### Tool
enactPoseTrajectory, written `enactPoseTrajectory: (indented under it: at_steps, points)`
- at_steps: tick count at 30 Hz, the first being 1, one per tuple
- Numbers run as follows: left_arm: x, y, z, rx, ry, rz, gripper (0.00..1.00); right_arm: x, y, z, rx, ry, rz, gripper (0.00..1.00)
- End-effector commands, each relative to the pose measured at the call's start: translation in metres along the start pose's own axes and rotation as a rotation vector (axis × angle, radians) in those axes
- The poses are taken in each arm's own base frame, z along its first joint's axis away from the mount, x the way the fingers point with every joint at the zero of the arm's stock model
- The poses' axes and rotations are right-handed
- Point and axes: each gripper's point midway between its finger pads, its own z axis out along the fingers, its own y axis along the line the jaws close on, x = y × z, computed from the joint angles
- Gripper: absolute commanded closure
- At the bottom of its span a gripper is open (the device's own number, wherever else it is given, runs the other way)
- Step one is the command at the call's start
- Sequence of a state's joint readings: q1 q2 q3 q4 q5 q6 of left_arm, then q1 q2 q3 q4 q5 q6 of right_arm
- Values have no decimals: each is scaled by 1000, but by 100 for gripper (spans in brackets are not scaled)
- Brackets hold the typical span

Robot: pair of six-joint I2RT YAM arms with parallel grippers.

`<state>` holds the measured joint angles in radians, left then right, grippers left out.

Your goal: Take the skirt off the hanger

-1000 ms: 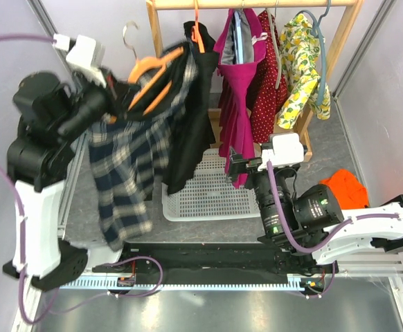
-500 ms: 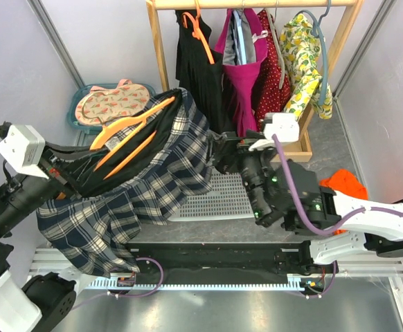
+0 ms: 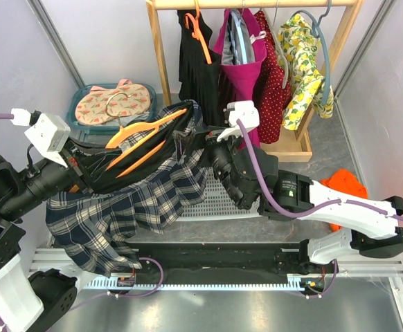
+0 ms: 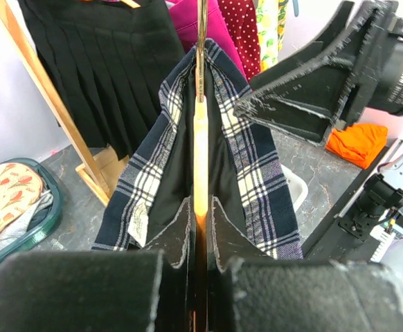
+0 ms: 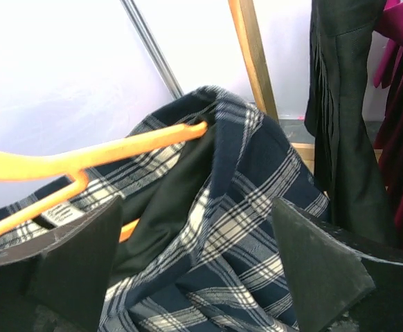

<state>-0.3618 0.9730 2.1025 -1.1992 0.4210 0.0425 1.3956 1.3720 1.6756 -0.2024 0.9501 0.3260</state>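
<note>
The navy and white plaid skirt (image 3: 142, 200) hangs on an orange hanger (image 3: 149, 131) held tilted over the basket. My left gripper (image 3: 84, 167) is shut on the hanger's left end. In the left wrist view the two fingers press the orange bar (image 4: 200, 155) between them, and the skirt's waistband (image 4: 253, 166) spreads to either side. My right gripper (image 3: 199, 149) is open at the skirt's right end. In the right wrist view the plaid cloth (image 5: 257, 228) lies between its wide-apart fingers (image 5: 73, 259), untouched, below the hanger's tip (image 5: 187, 129).
A wooden rack (image 3: 158, 48) at the back carries a black skirt (image 3: 198, 66), a magenta dress (image 3: 242, 69), a red dotted garment and a yellow lemon one (image 3: 304, 62). A white basket (image 3: 222, 199) sits under the skirt. A teal bin (image 3: 111, 104) stands left, orange cloth (image 3: 343, 183) right.
My left arm has moved away from the rack, carrying hanger and skirt over the basket. My right gripper has moved left up to the skirt's right end.
</note>
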Motion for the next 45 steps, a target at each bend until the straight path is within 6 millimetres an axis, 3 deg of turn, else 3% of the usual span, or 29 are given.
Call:
enactPoseTrajectory:
  at_steps: [1, 8, 10, 11, 13, 14, 19, 22, 23, 24, 26, 27, 28, 29, 30, 31, 32, 33, 34, 35, 37, 39, 42, 45]
  points:
    - [-30, -6, -2, 30, -116, 49, 98, -2, -9, 6, -5, 8, 61, 12]
    - [-42, -10, -7, 43, -148, 56, 98, 22, -41, 35, 51, 48, 61, 24]
    - [-41, -12, -7, 51, -146, 55, 98, 23, -45, 42, 41, 58, 70, 41]
    - [-41, -12, -7, 53, -146, 53, 98, 21, -45, 43, 37, 56, 73, 65]
    - [-37, -9, -5, 43, -134, 56, 98, 17, -44, 43, 23, 56, 77, 85]
    - [-34, -7, -2, 39, -124, 55, 98, 11, -42, 41, 13, 49, 80, 100]
    - [-8, 6, 15, 10, -55, 59, 98, -29, -26, 25, -91, 18, 106, 100]
    - [7, 13, 24, 0, -13, 71, 98, -38, -28, 23, -78, 32, 56, 100]
    - [10, 15, 27, 1, -4, 76, 98, -55, -28, 20, -70, 8, 55, 100]
    - [15, 16, 29, -1, 11, 83, 98, -50, -34, 23, -39, 28, -20, 100]
    - [20, 15, 28, 6, 23, 91, 98, -80, -47, 21, 45, -30, -56, 100]
    - [24, 16, 30, 11, 33, 100, 98, -79, -52, 25, 81, -27, -138, 100]
    - [28, 15, 30, 19, 45, 97, 98, -101, -55, 22, 104, -70, -133, 100]
    - [29, 13, 30, 32, 48, 99, 98, -109, -55, 22, 115, -86, -147, 100]
    - [32, 11, 31, 42, 56, 96, 98, -102, -47, 32, 107, -75, -190, 100]
    - [34, 10, 33, 53, 66, 91, 98, -120, -39, 31, 82, -106, -162, 100]
    - [35, 7, 35, 74, 71, 83, 98, -119, -25, 35, 30, -99, -162, 100]
    - [37, 5, 37, 90, 77, 74, 98, -99, -9, 46, 3, -61, -187, 100]
    - [35, 4, 39, 102, 76, 69, 98, -107, 4, 43, -31, -77, -161, 100]
    - [35, 1, 41, 124, 77, 57, 98, -88, 20, 52, -58, -47, -179, 100]
    - [33, 0, 49, 150, 84, 43, 98, -75, 55, 44, -158, -23, -152, 100]
    - [27, -3, 59, 190, 79, 22, 98, -49, 84, 40, -225, 19, -153, 100]
    - [13, -11, 67, 249, 50, -9, 98, -36, 105, 34, -289, 50, -112, 100]
    - [4, -15, 79, 295, 34, -37, 98, -40, 107, 31, -299, 53, -61, 100]
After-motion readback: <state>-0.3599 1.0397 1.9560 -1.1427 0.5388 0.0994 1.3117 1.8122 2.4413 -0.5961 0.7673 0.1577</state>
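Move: The plaid skirt's waistband end, where the hanger's right tip pokes in, lies about 5 cm ahead of the open right hand, straight in line and some 4 cm lower; the orange hanger tip is about 5 cm ahead and 2 cm left. The black skirt on the rack hangs about 15 cm ahead and 4 cm right. From the left hand, which already grips the hanger, that waistband end is roughly 9 cm forward and 13 cm right, about level, the hanger tip just short of it. The right hand reaches forward about 5 cm while sinking 4 cm, shuts its fingers on the plaid waistband at the hanger's tip and, keeping the pinch, first pulls it up some 12 cm with a slight drift right, then swings it left about 9 cm, easing down at the end, back over the hanger towards the left hand. Meanwhile the left hand keeps its grip on the hanger and, after a short hold, lowers it and pushes it forward about 4 cm each, drifting right towards the right hand. ##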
